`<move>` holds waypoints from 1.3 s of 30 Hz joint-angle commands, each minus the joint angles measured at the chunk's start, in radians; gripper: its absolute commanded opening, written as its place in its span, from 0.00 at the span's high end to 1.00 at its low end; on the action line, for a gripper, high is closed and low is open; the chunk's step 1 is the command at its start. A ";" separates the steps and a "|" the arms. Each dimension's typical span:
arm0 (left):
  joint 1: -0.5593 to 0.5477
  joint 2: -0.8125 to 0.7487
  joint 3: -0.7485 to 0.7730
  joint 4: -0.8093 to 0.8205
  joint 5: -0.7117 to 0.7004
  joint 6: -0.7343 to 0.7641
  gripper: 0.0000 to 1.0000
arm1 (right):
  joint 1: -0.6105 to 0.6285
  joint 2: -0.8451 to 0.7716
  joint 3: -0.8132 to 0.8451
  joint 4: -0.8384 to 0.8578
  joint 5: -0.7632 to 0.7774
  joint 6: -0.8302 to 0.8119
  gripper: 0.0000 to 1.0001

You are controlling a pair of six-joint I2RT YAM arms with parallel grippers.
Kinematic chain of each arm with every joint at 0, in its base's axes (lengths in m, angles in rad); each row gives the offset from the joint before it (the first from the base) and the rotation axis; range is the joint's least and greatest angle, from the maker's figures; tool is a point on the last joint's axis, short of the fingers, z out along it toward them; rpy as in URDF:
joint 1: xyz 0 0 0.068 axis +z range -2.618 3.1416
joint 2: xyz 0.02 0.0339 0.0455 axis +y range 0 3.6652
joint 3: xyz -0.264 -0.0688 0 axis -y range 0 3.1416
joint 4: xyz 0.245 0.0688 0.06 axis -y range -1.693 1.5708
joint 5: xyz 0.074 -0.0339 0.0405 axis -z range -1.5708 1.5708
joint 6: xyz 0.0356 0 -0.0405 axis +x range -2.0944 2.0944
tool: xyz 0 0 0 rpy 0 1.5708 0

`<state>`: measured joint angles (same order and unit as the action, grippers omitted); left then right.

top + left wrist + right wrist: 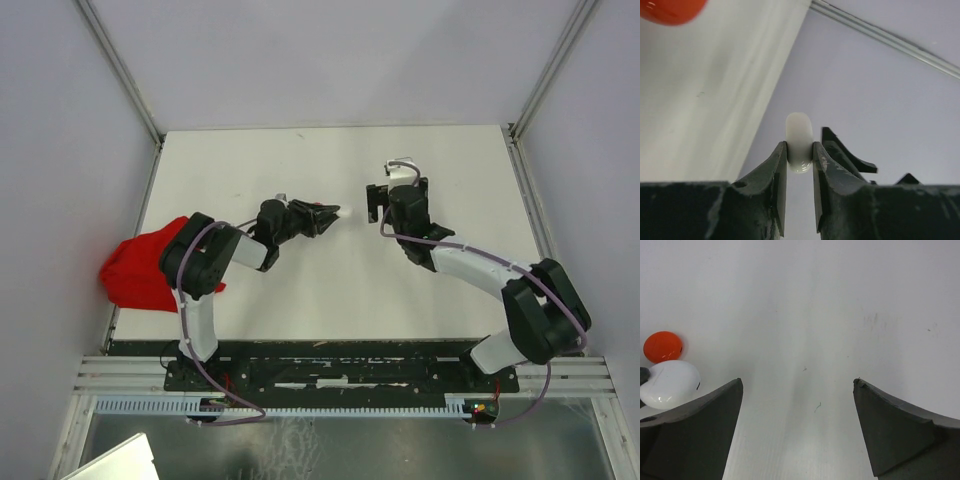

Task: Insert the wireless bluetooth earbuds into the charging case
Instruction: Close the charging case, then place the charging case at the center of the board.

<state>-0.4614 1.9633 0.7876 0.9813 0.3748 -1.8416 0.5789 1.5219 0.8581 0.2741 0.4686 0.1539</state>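
Observation:
My left gripper (799, 145) is shut on a glossy white rounded disc (799, 127), seen edge-on and held above the table; I cannot tell whether it is the charging case. From above, the left gripper (335, 213) points right with the white disc (344, 212) at its tip. An orange-red disc (662, 346) lies just beyond the white disc (670, 384) in the right wrist view. My right gripper (798, 381) is open over bare table, nothing between its fingers; from above the right gripper (378, 205) is to the right of the left one across a small gap. No earbuds are in view.
A red cloth (140, 268) lies bunched at the table's left edge beside the left arm's base. The white table (330, 290) is walled by pale panels at the back and sides.

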 commanded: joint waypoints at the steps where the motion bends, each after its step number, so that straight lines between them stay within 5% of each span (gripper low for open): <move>1: 0.003 0.034 0.031 -0.071 0.011 0.250 0.97 | -0.015 -0.115 -0.014 -0.098 0.005 0.042 0.00; 18: 0.004 0.005 0.059 -0.324 -0.135 0.602 0.90 | -0.019 -0.112 0.051 -0.212 -0.091 0.043 0.00; 29: 0.011 -0.121 0.080 -0.556 -0.229 0.739 0.37 | -0.022 -0.103 0.083 -0.273 -0.114 0.064 0.00; 39: 0.157 -0.394 0.111 -0.805 -0.335 0.912 0.29 | -0.073 -0.097 0.171 -0.414 -0.093 0.216 0.01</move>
<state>-0.3862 1.7050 0.8524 0.2863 0.1352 -1.0695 0.5262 1.4242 0.9504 -0.0887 0.3313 0.2752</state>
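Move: The left hand holds the closed white case, and the bare patch of table it is taken to lies almost straight below, about 9 cm down, some 1 cm ahead and 1 cm left. The orange case sits roughly 6 cm ahead and 5 cm left of that hand, with the purple case 6 cm ahead and 10 cm left, both some 10 cm below. From the right hand the patch is about 13 cm left, level fore and aft, 11 cm below. Straight down goes the left hand, about 9 cm, its wrist rolling and its fingertips tipping downward as it takes the pinched white case to the table just short of the orange one. Near the bottom the fingers open and let go, then the hand pulls off to the left and up. The right hand, empty and still open, backs off some 3 cm. ##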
